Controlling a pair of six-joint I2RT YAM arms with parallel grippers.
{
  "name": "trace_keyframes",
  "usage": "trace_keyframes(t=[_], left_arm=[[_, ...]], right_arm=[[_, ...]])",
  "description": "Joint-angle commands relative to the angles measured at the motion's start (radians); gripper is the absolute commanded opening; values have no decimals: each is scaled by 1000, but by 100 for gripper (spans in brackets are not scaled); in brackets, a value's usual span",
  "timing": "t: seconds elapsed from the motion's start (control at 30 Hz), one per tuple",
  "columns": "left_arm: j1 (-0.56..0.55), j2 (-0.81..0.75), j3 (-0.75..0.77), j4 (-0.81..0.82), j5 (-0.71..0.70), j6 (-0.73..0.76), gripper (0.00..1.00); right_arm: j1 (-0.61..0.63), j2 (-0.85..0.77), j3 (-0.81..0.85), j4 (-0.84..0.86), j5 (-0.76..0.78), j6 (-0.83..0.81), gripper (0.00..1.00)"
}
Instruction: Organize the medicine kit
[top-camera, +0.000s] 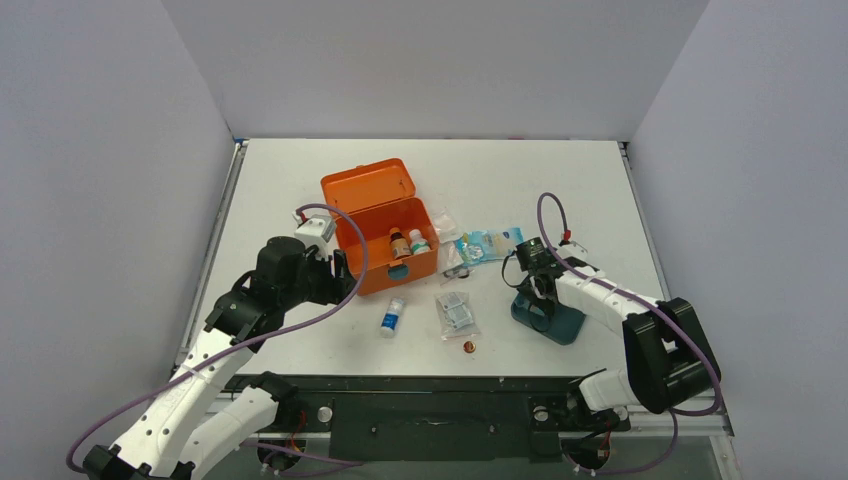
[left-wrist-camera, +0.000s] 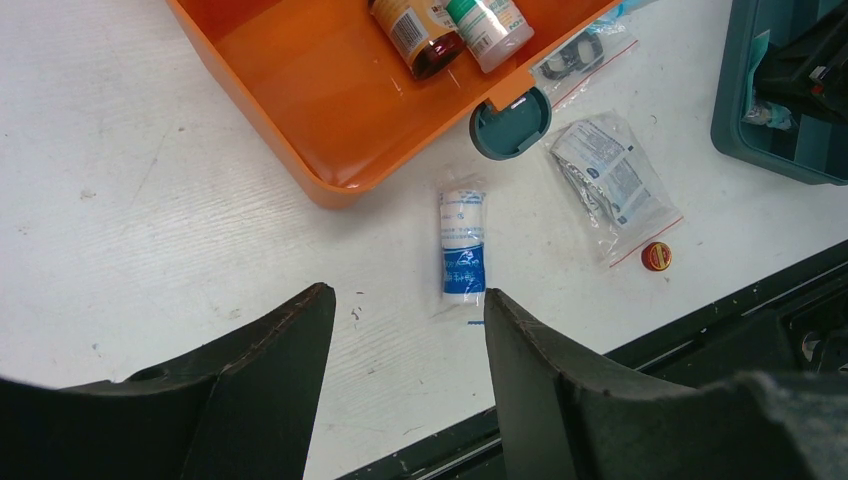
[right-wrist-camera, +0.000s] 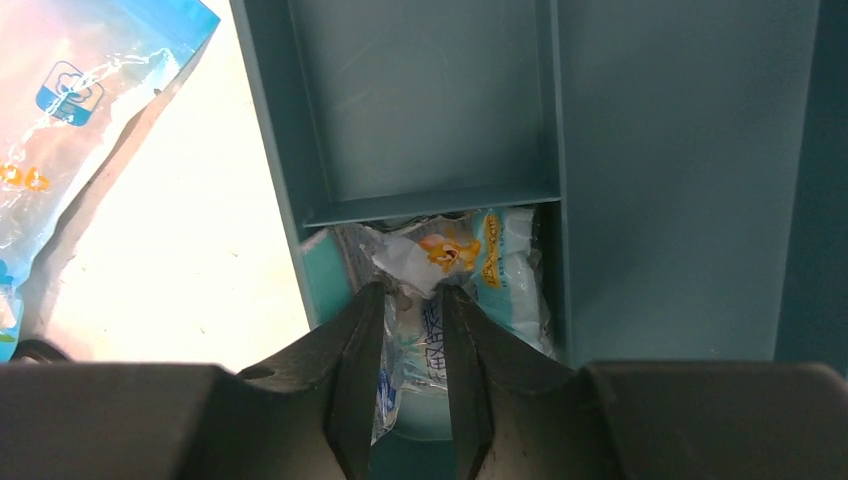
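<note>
The medicine kit (top-camera: 375, 215) is an orange box lying open, lid back, with a brown bottle (top-camera: 400, 243) and a white bottle (top-camera: 419, 241) inside; in the left wrist view its orange floor (left-wrist-camera: 330, 110) fills the top. My left gripper (top-camera: 335, 270) hovers beside the kit's near-left corner, open (left-wrist-camera: 405, 300) and holding nothing. A wrapped blue-and-white roll (left-wrist-camera: 463, 245) lies just beyond its right finger. My right gripper (top-camera: 530, 290) reaches down into the teal divided tray (right-wrist-camera: 680, 150). Its jaws (right-wrist-camera: 415, 290) stand narrowly open around the end of a plastic packet (right-wrist-camera: 500, 270) lying in a tray compartment.
A clear packet of dressings (top-camera: 457, 312) and a small red cap (top-camera: 469, 348) lie near the front edge. A blue pouch (top-camera: 488, 244) and small bags (top-camera: 445, 222) sit right of the kit. The kit's teal latch (left-wrist-camera: 510, 125) juts from its front wall.
</note>
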Motion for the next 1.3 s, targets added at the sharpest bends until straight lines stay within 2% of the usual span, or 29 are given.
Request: trace_keyframes(t=[0.0,0.43,0.7,1.0,1.27], left_arm=[[-6,-1,7,24,-11,8,54],[-6,-4,7,25,-10,8,54],[-6,-2,9,24,-14,8,54],[-6,-7,9,23,-22,6,54],[-6,-34,9,30,-24,2,57]], right_arm=[[2,-42,40,-67,50,-17,26],[44,-161,131,-198,112,-48,28],[188,-175,217,-245,120,-98,35],[296,-152,267,-169,3,-235,46],[376,-34,277,-72,-127,-336,56]])
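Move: The clear zip bag of medical supplies lies about 16 cm to the right hand's left, some 2 cm back and 2 cm below it, while that hand is still down in the green tray over the small packet. Nearest the bag, the brown-red bottle cap is roughly 14 cm left and 8 cm back of the hand, and the scissors bag some 17 cm left and 7 cm ahead. From the left hand the zip bag is about 22 cm right, 2 cm ahead and 19 cm below. Lift the right gripper straight up off the small packet and out of the green tray, then swing it over the tray's left side towards the zip bag, about 11 cm left, slightly back, dipping a little at the end. Turn the wrist some 35 degrees counter-clockwise on the way and spread the already parting fingers to about half open. ##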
